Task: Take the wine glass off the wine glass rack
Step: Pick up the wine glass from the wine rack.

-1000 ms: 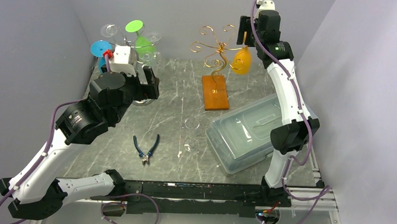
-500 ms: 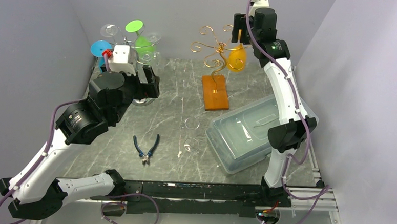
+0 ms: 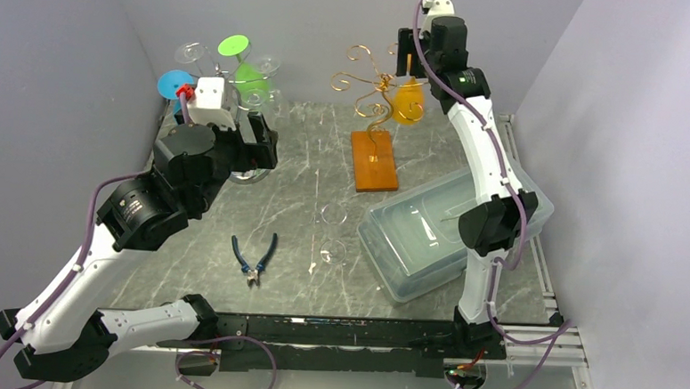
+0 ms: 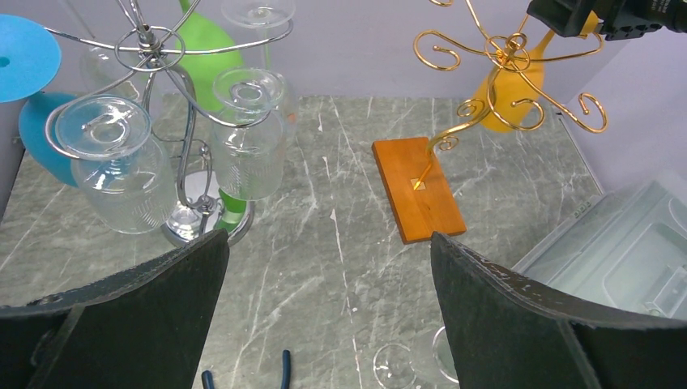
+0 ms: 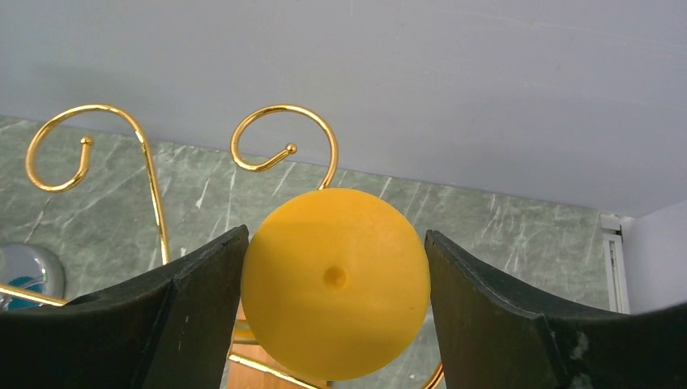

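Observation:
The yellow wine glass (image 3: pixel 409 102) hangs upside down and tilted at the right side of the gold wire rack (image 3: pixel 370 82), which stands on an orange wooden base (image 3: pixel 374 160). My right gripper (image 3: pixel 408 53) is high at the back, shut on the glass's round yellow foot (image 5: pixel 334 279), one finger on each side. From the left wrist view the glass bowl (image 4: pixel 509 96) sits among the rack's curled arms (image 4: pixel 506 50); whether the stem still rests in a hook I cannot tell. My left gripper (image 4: pixel 328 243) hovers open high over the table.
A silver rack (image 3: pixel 207 67) at the back left carries several clear, green and blue glasses (image 4: pixel 121 166). Blue-handled pliers (image 3: pixel 253 257) and two clear glasses (image 3: pixel 331 232) lie mid-table. A clear lidded bin (image 3: pixel 429 230) sits at the right.
My right gripper has moved left with the yellow glass, bringing it closer to the gold rack's centre. The left arm has stayed still.

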`<action>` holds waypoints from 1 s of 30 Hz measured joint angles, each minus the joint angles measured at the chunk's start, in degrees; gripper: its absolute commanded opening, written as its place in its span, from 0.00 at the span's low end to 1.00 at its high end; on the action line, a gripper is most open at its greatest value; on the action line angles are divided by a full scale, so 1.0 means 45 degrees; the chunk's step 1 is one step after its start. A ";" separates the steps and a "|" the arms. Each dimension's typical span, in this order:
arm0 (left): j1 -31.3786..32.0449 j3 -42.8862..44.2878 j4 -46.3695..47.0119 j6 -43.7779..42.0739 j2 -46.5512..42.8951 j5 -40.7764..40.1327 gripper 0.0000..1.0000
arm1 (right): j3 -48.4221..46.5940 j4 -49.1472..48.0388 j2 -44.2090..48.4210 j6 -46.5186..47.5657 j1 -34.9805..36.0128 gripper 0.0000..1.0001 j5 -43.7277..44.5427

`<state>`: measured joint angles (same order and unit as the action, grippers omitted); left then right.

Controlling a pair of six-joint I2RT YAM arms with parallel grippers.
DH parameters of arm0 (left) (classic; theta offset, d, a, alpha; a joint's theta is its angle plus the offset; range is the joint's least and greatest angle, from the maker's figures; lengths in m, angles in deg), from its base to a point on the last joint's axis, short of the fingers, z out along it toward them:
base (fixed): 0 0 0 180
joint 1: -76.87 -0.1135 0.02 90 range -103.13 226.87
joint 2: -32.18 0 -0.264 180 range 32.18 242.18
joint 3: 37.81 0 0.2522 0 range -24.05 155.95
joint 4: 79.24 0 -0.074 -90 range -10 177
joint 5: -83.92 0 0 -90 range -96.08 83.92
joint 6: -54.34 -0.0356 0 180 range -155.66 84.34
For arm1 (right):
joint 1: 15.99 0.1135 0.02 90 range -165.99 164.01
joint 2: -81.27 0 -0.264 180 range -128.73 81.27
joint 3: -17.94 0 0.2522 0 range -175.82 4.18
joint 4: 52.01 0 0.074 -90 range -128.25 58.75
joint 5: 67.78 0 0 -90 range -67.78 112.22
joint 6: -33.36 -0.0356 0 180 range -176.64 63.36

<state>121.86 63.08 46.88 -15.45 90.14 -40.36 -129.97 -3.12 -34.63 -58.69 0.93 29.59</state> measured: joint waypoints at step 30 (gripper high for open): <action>0.0000 0.0000 -0.0010 -0.0005 -0.0121 0.0117 1.00 | 0.0714 -0.1360 0.0491 0.0121 -0.0403 0.47 0.4546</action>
<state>121.86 63.08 46.84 -15.47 89.59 -39.84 -126.75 -9.24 -32.42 -58.14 -0.88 50.05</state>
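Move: The right hand already holds the orange wine glass by its foot, the glass's middle some 9 cm below and 2 cm ahead. The gold rack's centre stands about 7 cm left, 6 cm back and 3 cm lower. Its far hook is about 3 cm ahead and 4 cm left; its right hook, 3 cm back and 2 cm right, both slightly lower. From the left hand the glass is roughly 30 cm ahead, 30 cm right and 14 cm lower. Keeping its pinch on the upturned foot of the orange wine glass, the right hand edges a little forward, then carries the glass some 8 cm to the right at growing speed, away from the rack's centre and past the right hook on its far side. It rises slightly and swings clockwise about 20 degrees, its fingers tipping up a little. ##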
